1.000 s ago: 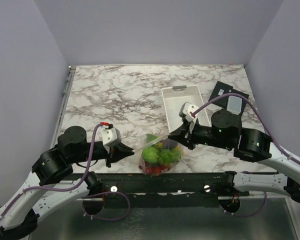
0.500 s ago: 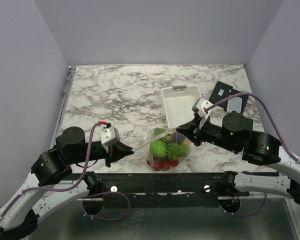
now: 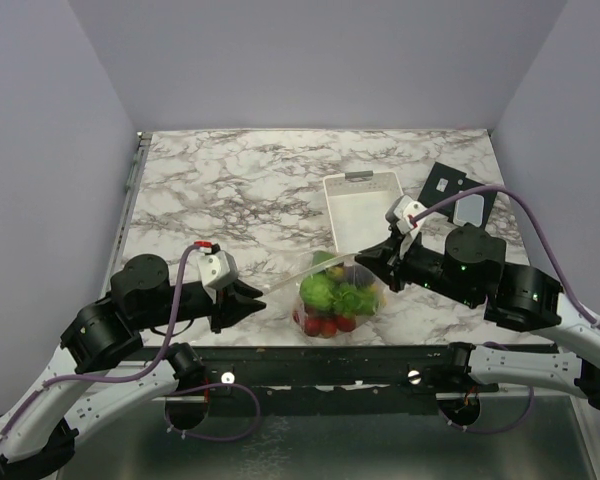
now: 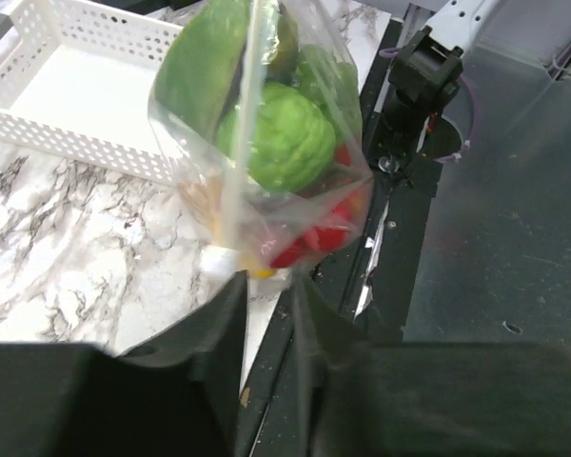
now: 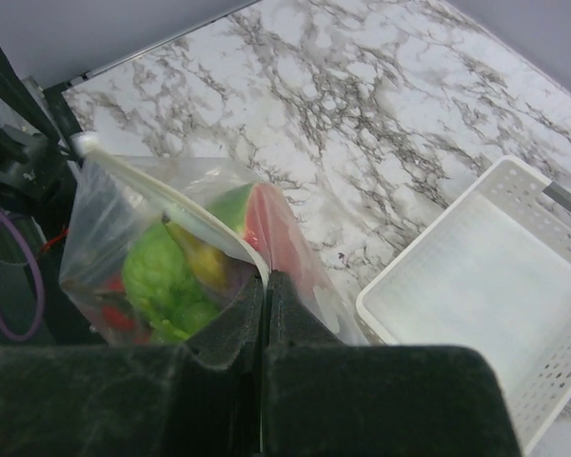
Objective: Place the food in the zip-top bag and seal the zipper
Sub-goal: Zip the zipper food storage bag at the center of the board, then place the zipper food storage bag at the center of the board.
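Observation:
The zip-top bag (image 3: 336,297) hangs near the table's front edge, filled with the food (image 3: 327,294): green pieces (image 4: 285,135), red tomatoes (image 4: 316,234) and a watermelon slice (image 5: 256,215). The zipper (image 3: 308,274) runs as a pale strip between the two grippers. My right gripper (image 3: 364,262) is shut on the zipper's right end (image 5: 266,278). My left gripper (image 3: 261,298) stands slightly open at the strip's left end. In the left wrist view the strip (image 4: 238,143) ends just ahead of the left gripper (image 4: 266,286), with a gap between the fingers.
A white basket (image 3: 365,205) lies behind the bag, also seen in the wrist views (image 4: 67,86) (image 5: 466,305). A black plate with a small device (image 3: 460,195) sits at the back right. The black front rail (image 3: 380,355) runs just below the bag.
The right arm pulled the bag to the right and lifted it a little. The left jaws have parted and let go of the zipper's left end.

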You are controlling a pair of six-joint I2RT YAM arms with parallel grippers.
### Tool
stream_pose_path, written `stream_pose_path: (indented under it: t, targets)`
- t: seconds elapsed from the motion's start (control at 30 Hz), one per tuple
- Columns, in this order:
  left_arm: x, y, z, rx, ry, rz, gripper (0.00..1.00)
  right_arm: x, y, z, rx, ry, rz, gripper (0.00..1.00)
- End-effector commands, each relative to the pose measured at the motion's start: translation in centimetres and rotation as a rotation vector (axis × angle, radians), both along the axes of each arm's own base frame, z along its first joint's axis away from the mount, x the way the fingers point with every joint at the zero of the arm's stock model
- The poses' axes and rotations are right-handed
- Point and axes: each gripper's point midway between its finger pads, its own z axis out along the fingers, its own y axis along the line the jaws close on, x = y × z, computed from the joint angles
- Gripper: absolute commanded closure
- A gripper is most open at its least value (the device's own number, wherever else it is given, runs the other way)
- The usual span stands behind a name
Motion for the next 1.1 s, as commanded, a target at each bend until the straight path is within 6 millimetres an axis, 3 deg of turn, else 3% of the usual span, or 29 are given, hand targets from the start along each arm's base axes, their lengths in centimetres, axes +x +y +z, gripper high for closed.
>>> stream_pose_path:
  t: [0.0, 0.07, 0.2, 0.67, 1.07]
  targets:
    - [0.8, 1.0, 0.2, 0.013, 0.002, 0.082, 0.63, 0.9, -0.7, 1.9, 0.048, -0.051, -0.05, 0.99]
    - [1.3, 1.2, 0.5, 0.011, -0.009, 0.112, 0.53, 0.8, -0.6, 1.9, 0.046, -0.049, -0.044, 0.99]
    - [2.0, 1.2, 1.1, -0.005, -0.029, 0.145, 0.44, 0.6, -0.3, 1.7, 0.043, -0.043, -0.025, 0.99]
    - [3.0, -1.3, 2.3, -0.032, -0.036, 0.093, 0.32, -0.6, 1.4, 0.6, 0.004, -0.039, 0.095, 0.99]
    - [3.2, -2.8, 5.1, -0.082, -0.105, 0.028, 0.19, -2.6, 3.9, -0.6, -0.027, 0.016, 0.259, 0.99]
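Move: The zipper's free left end, with its slider, lies just off the left fingertips, about 1 cm forward, 1 cm right and level. From that gripper, the bagged food is some 12 cm right, 2 cm ahead and 10 cm below. The right gripper grips the other zipper end; from it, the slider end is about 15 cm left, 5 cm back and 3 cm lower, and the white bin is 7 cm right, 17 cm ahead and 28 cm below. Spread the left gripper's already parting fingers wide, bringing it about 3.5 cm forward and then some 2 cm right around the zipper's slider end, and finish by rising roughly 3 cm without closing. Keep the right gripper shut on its zipper end; after a near pause, carry it down and left about 3 cm each and a little back, towards the left gripper, turning some 10 degrees counter-clockwise. ##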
